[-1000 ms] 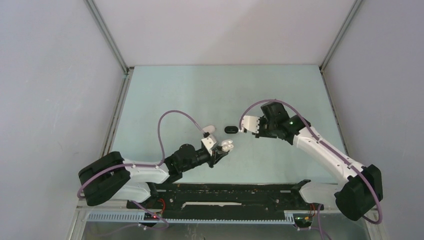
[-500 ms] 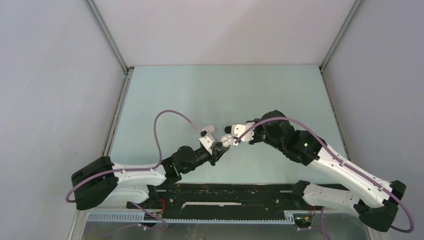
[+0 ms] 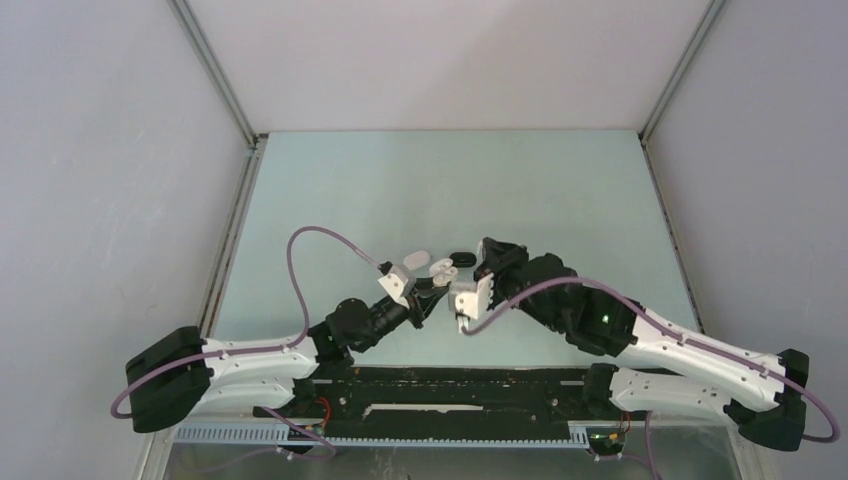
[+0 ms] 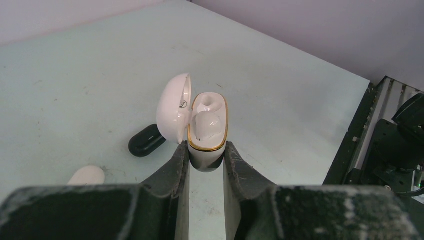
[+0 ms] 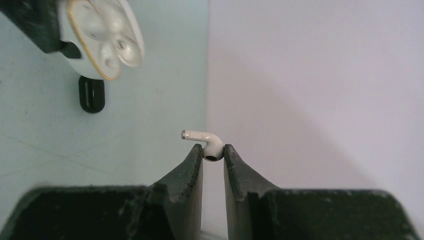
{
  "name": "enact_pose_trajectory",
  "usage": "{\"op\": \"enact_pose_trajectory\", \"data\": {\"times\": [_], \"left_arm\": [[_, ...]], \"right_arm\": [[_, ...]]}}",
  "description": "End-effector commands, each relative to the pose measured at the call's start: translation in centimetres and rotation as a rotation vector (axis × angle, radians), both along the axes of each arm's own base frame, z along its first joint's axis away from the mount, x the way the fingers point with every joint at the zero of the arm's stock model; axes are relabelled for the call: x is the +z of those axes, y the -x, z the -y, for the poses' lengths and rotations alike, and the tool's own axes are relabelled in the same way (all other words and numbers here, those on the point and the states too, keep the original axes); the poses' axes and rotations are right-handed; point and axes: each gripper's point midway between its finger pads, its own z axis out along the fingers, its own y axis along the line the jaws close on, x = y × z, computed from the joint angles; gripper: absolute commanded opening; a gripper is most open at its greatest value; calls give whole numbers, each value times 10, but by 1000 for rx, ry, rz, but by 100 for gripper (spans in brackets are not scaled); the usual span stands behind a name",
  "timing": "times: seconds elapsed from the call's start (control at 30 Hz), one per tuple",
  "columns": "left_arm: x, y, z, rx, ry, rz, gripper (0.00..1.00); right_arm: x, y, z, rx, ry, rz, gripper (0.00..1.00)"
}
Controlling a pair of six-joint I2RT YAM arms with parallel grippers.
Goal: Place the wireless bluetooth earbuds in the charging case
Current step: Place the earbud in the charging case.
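Observation:
My left gripper [image 4: 206, 152] is shut on the lower end of a white charging case [image 4: 207, 131] with a gold rim. Its lid [image 4: 173, 107] stands open to the left. One white earbud [image 4: 206, 125] sits in the case, and the socket above it looks empty. From above, the case [image 3: 440, 268] hangs over the table's middle. My right gripper [image 5: 213, 152] is shut on a white stemmed earbud [image 5: 207, 141], its stem pointing left. That gripper is just right of the case [image 5: 102, 42] and slightly farther from me.
A black pill-shaped case [image 3: 462, 259] lies shut on the table [image 3: 560, 190] just beyond the held case. A white pill-shaped case [image 3: 418, 257] lies left of it. Grey walls close in the table on three sides.
My right arm has swung in from the right with the earbud, ending close beside the case. My left gripper has carried the open case up.

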Motion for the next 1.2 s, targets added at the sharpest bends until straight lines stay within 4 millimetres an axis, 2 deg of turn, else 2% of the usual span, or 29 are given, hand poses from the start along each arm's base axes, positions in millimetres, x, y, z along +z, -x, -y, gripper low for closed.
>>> {"op": "enact_pose_trajectory", "data": {"times": [0.0, 0.03, 0.17, 0.37, 0.63, 0.8, 1.17], "left_arm": [[27, 0, -6, 21, 86, 49, 0], [30, 1, -7, 18, 96, 51, 0], [38, 5, -9, 14, 116, 69, 0], [34, 11, -7, 6, 59, 127, 0], [23, 16, -1, -7, -23, 189, 0], [26, 20, 1, -22, -15, 197, 0], [33, 34, 5, -97, 35, 214, 0]], "right_arm": [[43, 23, -20, 140, -43, 251, 0], [45, 32, -26, 176, -40, 290, 0], [42, 46, -32, 232, -12, 410, 0], [32, 58, -35, 289, 29, 530, 0], [18, 61, -40, 313, 83, 572, 0], [6, 62, -43, 335, 121, 600, 0], [-5, 65, -46, 362, 133, 611, 0]]}}
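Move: The right gripper holds the white earbud. From it, the open charging case in the left gripper lies about 7 cm left, 4 cm back and 8 cm lower. On the table far below stand the black pod, some 10 cm ahead and 3 cm left of the right hand, and the white pod, about 10 cm ahead and 12 cm left. From the left hand, the earbud is roughly 4 cm ahead, 8 cm right and 9 cm up. Draw the right gripper back about 6 cm and left 4 cm towards the open case, fast at first, then sinking slightly; meanwhile roll it some 35 degrees counter-clockwise as seen along its fingers and bring them nearly level. Keep the earbud pinched. With the left gripper still gripping the case, lift about 2 cm, then ease partly down while drawing back 2–3 cm and tipping its fingers slightly up. ##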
